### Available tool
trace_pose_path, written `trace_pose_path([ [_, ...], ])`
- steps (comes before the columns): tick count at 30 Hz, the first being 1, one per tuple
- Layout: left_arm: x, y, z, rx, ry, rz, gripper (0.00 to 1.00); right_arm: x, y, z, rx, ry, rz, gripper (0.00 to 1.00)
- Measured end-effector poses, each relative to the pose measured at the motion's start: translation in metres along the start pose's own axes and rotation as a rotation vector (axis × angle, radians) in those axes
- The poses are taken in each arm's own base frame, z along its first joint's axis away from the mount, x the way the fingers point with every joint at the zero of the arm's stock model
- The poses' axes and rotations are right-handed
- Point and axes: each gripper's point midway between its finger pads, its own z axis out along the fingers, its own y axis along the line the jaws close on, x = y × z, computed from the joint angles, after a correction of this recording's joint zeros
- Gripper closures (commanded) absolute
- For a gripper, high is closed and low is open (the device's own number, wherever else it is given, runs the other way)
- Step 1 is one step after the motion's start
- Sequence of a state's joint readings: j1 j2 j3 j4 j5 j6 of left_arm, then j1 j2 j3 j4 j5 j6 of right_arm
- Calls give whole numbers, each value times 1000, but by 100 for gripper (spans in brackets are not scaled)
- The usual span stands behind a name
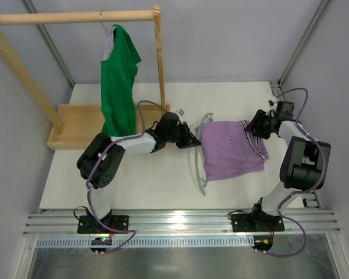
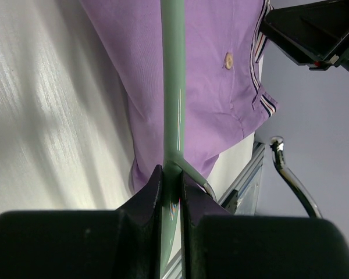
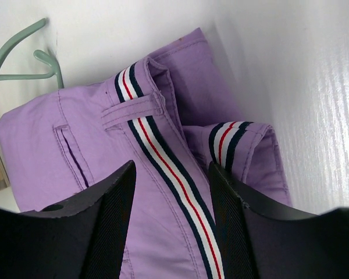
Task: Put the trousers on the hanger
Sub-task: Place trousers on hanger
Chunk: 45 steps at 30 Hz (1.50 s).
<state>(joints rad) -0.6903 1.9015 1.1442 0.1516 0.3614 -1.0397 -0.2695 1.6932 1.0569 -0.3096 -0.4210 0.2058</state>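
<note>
The lilac trousers (image 1: 230, 151) lie folded on the white table, right of centre. The pale mint-green hanger (image 1: 198, 168) lies along their left edge, and part of it passes under or over the fabric. My left gripper (image 1: 190, 142) is shut on the hanger's thin bar (image 2: 173, 87), with the trousers (image 2: 215, 64) just beyond it. My right gripper (image 1: 257, 129) hovers at the trousers' right edge. In the right wrist view it (image 3: 171, 174) stands open, one jaw on each side of the striped waistband (image 3: 157, 145), holding nothing. The hanger (image 3: 23, 52) shows past the fabric at the top left there.
A bright green top (image 1: 119, 81) hangs from a wooden rack (image 1: 75, 17) at the back left, above the rack's wooden base (image 1: 75, 125). A metal rail (image 1: 174, 224) runs along the near table edge. A shiny metal hook (image 2: 291, 174) shows right of the left jaws.
</note>
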Motion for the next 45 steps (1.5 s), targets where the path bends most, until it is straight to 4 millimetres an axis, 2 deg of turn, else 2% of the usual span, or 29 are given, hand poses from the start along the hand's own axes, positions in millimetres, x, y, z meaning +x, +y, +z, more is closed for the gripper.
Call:
trace_pose_path([
  [6,0,1,0,1,15,-3,100,-11,-1,6,-3,-11,-23,45],
  [10,-1,-1,0,5,19,-3,99,-10,1,12,-29,-5,-27,53],
  [20,-1,-1,0,4,20,-4,99,-10,7,14,-72,-3,-30,54],
  [23,-1,0,0,4,21,-5,100,-7,7,17,-84,7,-29,66],
  [24,-1,0,0,4,21,-5,100,-7,8,17,-89,9,-28,73],
  [25,-1,0,0,4,20,-6,99,-7,8,18,-94,9,-27,90],
  [26,-1,0,0,3,20,-7,100,-7,9,18,-97,9,-29,96],
  [31,-1,3,0,-10,19,-26,100,-7,4,15,-83,-3,19,96],
  [40,-3,13,-2,-39,3,-86,100,-16,-37,-31,82,-142,139,96],
  [45,-4,13,-2,-37,-7,-91,100,-2,-54,-32,145,-137,187,96],
])
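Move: The trousers' striped waistband lies between the right hand's open fingers, the part to be gripped about 2 cm ahead, 1 cm left and 1 cm below. The trousers' middle is some 8 cm back and 6 cm left, 2 cm lower; the green hanger's middle, held by the left hand, is about 9 cm back and 21 cm left, roughly level. From the left hand, that waistband spot is about 7 cm ahead, 20 cm right and 5 cm below. Right fingers pinch the waistband and drag it about 6 cm right, 5 back; left hand keeps gripping the hanger. ##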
